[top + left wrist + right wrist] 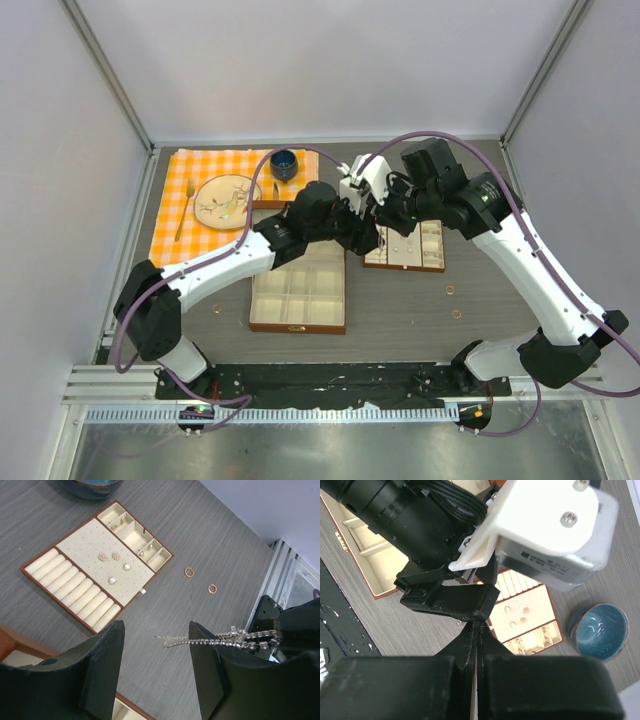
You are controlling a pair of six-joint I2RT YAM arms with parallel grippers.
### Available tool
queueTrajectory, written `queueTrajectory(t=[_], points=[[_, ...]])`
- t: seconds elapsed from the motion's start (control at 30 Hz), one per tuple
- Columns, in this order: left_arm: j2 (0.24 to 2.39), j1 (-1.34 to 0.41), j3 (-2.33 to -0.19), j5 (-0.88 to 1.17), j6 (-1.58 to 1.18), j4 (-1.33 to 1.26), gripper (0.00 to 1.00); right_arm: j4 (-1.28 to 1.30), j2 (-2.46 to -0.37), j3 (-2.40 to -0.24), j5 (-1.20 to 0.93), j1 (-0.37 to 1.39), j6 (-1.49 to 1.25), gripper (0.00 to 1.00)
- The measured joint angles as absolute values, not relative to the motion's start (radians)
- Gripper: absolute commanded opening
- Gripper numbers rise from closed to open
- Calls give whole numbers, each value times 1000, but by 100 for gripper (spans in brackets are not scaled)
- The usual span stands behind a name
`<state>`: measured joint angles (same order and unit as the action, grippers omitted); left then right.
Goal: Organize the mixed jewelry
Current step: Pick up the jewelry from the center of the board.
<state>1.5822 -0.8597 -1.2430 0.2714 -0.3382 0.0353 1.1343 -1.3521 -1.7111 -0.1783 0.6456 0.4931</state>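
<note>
A thin silver chain necklace hangs in the air above the grey table. It runs from my right gripper into the gap of my left gripper. The left gripper is open, its fingers either side of the chain's loose end. The right gripper is shut on the necklace, tip to tip with the left gripper over the middle of the table. Two small copper rings lie loose on the table, and show in the top view as rings. A third ring lies at the left.
A brown earring tray with roll slots and small compartments lies under the grippers, tray. A brown box with cream compartments sits to the left of it. On the orange checked cloth are a plate, a gold spoon and a blue bowl.
</note>
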Motion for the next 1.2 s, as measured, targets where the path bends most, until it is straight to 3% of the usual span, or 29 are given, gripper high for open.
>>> queueTrajectory(t=[0.37, 0.73, 1.2], points=[[1607, -870, -1243, 309, -338, 33, 38, 1136, -1350, -1711, -178, 644, 493, 1], [1607, -870, -1223, 315, -333, 15, 38, 1135, -1324, -1711, -171, 636, 493, 1], [1607, -870, -1212, 319, -333, 8, 21, 1135, -1321, -1704, -170, 631, 493, 1]])
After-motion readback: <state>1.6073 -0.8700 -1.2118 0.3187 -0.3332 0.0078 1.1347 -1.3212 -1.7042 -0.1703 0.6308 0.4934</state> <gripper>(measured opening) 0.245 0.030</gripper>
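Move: The jewelry, a silver chain pinched in the right fingertips, dangles with its free end at the left hand's open fingertips: that end is about 1 cm back and 1 cm right of the left hand, roughly level. The right hand finds it some 8 cm below, 2 cm ahead and 1 cm left. The flat tray lies some 6 cm ahead of the left hand, 11 cm right and 20 cm below; the open box about 17 cm left, 6 cm back and 19 cm below. The left hand eases about 2 cm down and 1 cm back onto the dangling end of the chain, keeping its fingers aimed to the right and forward, while its jaws draw in from somewhat over half open to about a quarter, bringing the tips in around the chain's end. The right hand keeps its shut grip on the upper part of the chain and, from midway on, drifts roughly 1 cm up and to the right, its wrist hardly turning. ##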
